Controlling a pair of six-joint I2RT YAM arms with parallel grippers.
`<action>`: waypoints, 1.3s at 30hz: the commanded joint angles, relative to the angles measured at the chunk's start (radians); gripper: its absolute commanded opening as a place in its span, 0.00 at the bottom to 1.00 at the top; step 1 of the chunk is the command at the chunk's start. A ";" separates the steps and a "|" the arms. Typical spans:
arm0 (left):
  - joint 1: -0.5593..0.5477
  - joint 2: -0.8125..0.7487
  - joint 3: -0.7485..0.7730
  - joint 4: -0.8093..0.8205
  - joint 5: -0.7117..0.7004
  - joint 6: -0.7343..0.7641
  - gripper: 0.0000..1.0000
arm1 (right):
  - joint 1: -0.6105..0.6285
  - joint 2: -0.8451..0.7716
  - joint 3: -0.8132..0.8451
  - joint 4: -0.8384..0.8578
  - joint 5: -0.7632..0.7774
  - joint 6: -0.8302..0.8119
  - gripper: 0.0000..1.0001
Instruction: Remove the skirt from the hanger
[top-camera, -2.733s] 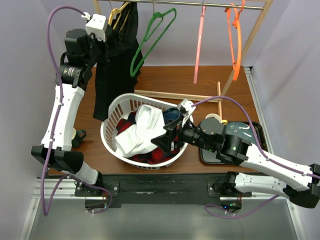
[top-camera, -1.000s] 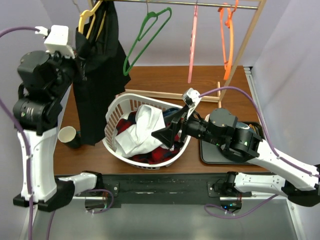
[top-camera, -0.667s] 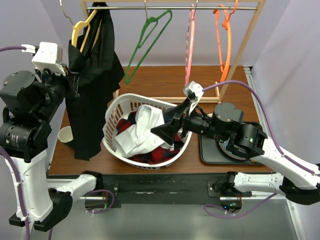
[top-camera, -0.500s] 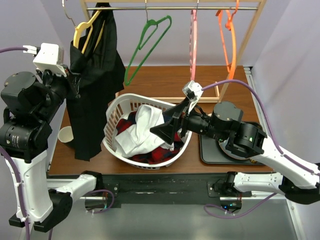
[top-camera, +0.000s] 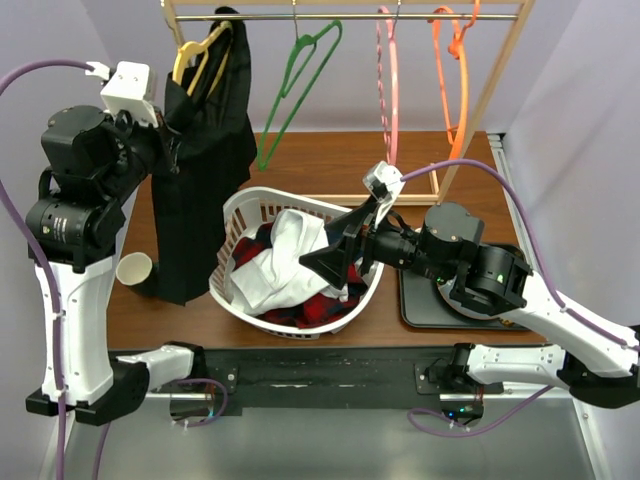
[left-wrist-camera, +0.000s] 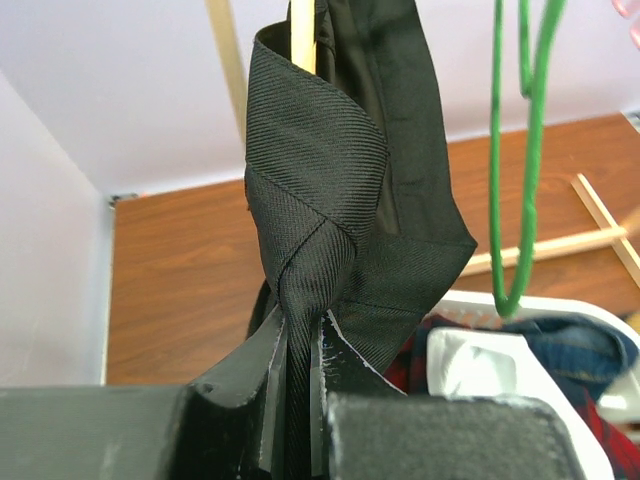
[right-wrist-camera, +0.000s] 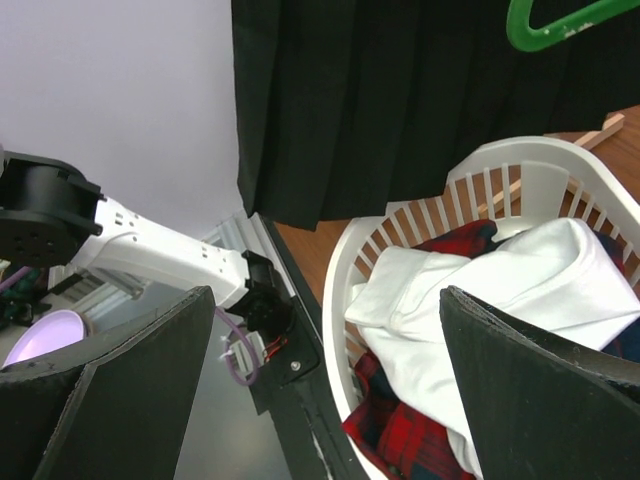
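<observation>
A black skirt (top-camera: 200, 180) hangs from a yellow hanger (top-camera: 203, 52) at the left end of the rail (top-camera: 340, 16). My left gripper (top-camera: 166, 150) is shut on a bunched fold of the skirt's upper edge. In the left wrist view the fabric (left-wrist-camera: 330, 200) is pinched between the jaws of that gripper (left-wrist-camera: 298, 400), with the hanger (left-wrist-camera: 303, 30) above. My right gripper (top-camera: 335, 262) is open and empty over the white laundry basket (top-camera: 232, 215). In the right wrist view, the right gripper (right-wrist-camera: 325, 390) faces the basket, with the skirt (right-wrist-camera: 400, 100) behind.
The basket holds a white garment (top-camera: 285, 260) and red plaid clothes (top-camera: 320, 305). Green (top-camera: 300, 80), pink (top-camera: 390, 90) and orange (top-camera: 455, 70) hangers hang empty on the rail. A paper cup (top-camera: 133, 270) stands left of the skirt. A black tray (top-camera: 420, 305) lies under the right arm.
My left arm has moved to the left, still gripping the skirt. The skirt and yellow hanger swung left along the rail. My right gripper has stayed open over the basket.
</observation>
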 joint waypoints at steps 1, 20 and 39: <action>0.003 -0.080 -0.025 0.047 0.112 -0.022 0.00 | 0.002 -0.026 0.007 -0.003 0.037 -0.030 0.98; 0.003 -0.373 -0.188 0.093 0.091 0.041 0.00 | 0.002 0.006 0.071 -0.075 0.057 -0.055 0.99; 0.002 -0.391 0.082 0.276 0.385 -0.016 0.00 | 0.004 0.072 0.484 0.009 -0.008 -0.165 0.98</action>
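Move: Already pinched in the left hand is the waist edge of the black skirt on its yellow hanger; the laundry basket lies about 20 cm right of this hand, 4 cm nearer the robot and 40 cm lower. The rail where this hanger belongs is some 12 cm ahead, 10 cm right and 12 cm up, the green hanger 20 cm right and 10 cm ahead, about level. From the open right hand, the skirt's middle is roughly 17 cm ahead, 19 cm left and 11 cm lower. Backwards from the rail, the left hand draws the skirt and yellow hanger about 16 cm towards the robot with its grip kept, first dipping slightly, then climbing to finish above its start while the fingers tip up some 20 degrees and turn a little clockwise. The right hand, wide open and empty, all but waits above the basket, then quickly lifts about 14 cm, its fingers tilting up. ##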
